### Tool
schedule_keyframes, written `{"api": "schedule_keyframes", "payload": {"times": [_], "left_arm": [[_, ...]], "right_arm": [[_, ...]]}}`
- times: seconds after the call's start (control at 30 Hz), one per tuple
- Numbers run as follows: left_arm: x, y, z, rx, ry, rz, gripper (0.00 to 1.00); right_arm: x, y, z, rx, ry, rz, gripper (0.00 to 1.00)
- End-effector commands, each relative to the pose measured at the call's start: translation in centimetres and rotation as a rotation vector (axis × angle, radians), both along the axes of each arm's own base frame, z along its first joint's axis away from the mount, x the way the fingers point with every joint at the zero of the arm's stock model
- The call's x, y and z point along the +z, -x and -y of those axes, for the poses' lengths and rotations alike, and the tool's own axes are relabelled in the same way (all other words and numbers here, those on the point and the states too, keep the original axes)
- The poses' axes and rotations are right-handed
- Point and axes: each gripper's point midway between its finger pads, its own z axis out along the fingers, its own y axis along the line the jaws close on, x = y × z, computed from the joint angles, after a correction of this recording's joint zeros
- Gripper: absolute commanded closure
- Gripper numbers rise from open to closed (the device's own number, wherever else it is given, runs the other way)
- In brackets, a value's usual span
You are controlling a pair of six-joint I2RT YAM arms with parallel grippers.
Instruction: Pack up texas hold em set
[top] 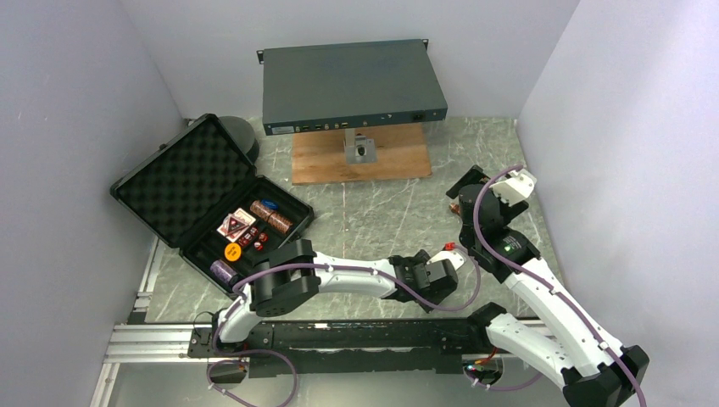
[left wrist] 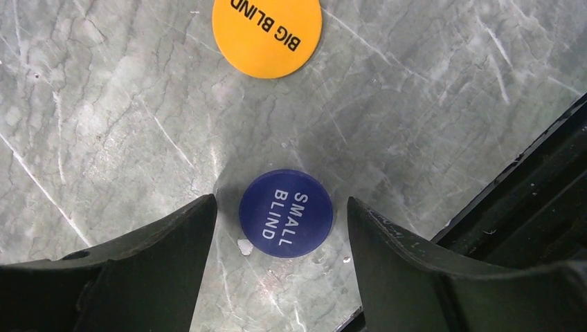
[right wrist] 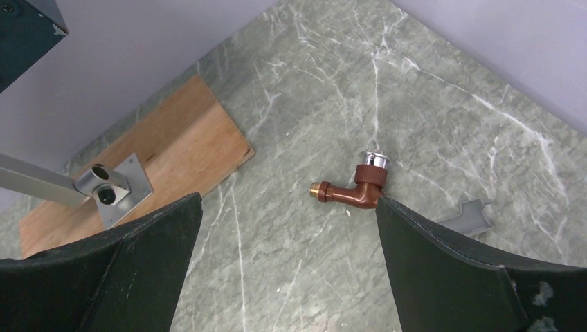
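Observation:
The black foam-lined case (top: 182, 182) lies open at the left. Its tray holds a red card deck (top: 236, 225), a brown chip roll (top: 275, 219), an orange disc (top: 232, 252), a purple roll (top: 223, 270) and small red dice (top: 254, 238). My left gripper (left wrist: 280, 202) hangs open just above the marble table near the front rail. A blue "SMALL BLIND" disc (left wrist: 286, 213) lies flat between its fingers, with a gap on each side. An orange "BIG BLIND" disc (left wrist: 267, 31) lies just beyond. My right gripper (right wrist: 287, 200) is open and holds nothing.
A big grey metal box (top: 352, 85) stands on a post over a wooden board (top: 360, 154) at the back. A brown elbow fitting (right wrist: 353, 187) and a grey bracket (right wrist: 472, 216) lie by the right gripper. The black base rail (left wrist: 533, 194) runs along the front, near the left fingers.

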Motion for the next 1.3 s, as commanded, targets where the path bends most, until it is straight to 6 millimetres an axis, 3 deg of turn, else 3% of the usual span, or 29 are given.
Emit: {"api": "schedule_keyframes", "payload": {"times": [0.0,0.63,0.83,1.27], "left_arm": [[-0.1,-0.3,0.5,0.017,-0.009,0.015,0.27],[-3.1,0.3,-4.6,0.151,-0.194,-0.006,0.41],[-3.1,0.3,-4.3,0.144,-0.184,-0.01,0.42],[-3.3,0.4,-4.2,0.139,-0.194,-0.015,0.62]], "right_arm": [[0.7,-0.2,0.1,-0.005,-0.004,0.03,0.0],[0.6,-0.2,0.1,-0.004,-0.003,0.03,0.0],[0.5,-0.2,0.0,0.001,-0.004,0.027,0.0],[0.4,-0.3,-0.1,0.005,-0.003,0.027,0.0]]}}
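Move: The small blind chip already lies flat between the left gripper's open fingertips, practically centred and about 1 cm below the hand point. The big blind chip is some 6 cm ahead and 6 cm to the right of this hand. The table's front edge runs about 7 cm behind it, and the brown elbow fitting lies roughly 19 cm ahead and 13 cm right. From the idle right hand, the small blind chip is about 15 cm back, 16 cm left and 24 cm lower. Close the left gripper on the small blind chip: keep the fingertips low at the table, ease the hand about 1 cm left and turn it some 8 degrees counter-clockwise, staying level. Narrow the fingers from three-quarters to about half open until both tips meet the chip's opposite edges, then hold the hand still and let the squeeze build. ##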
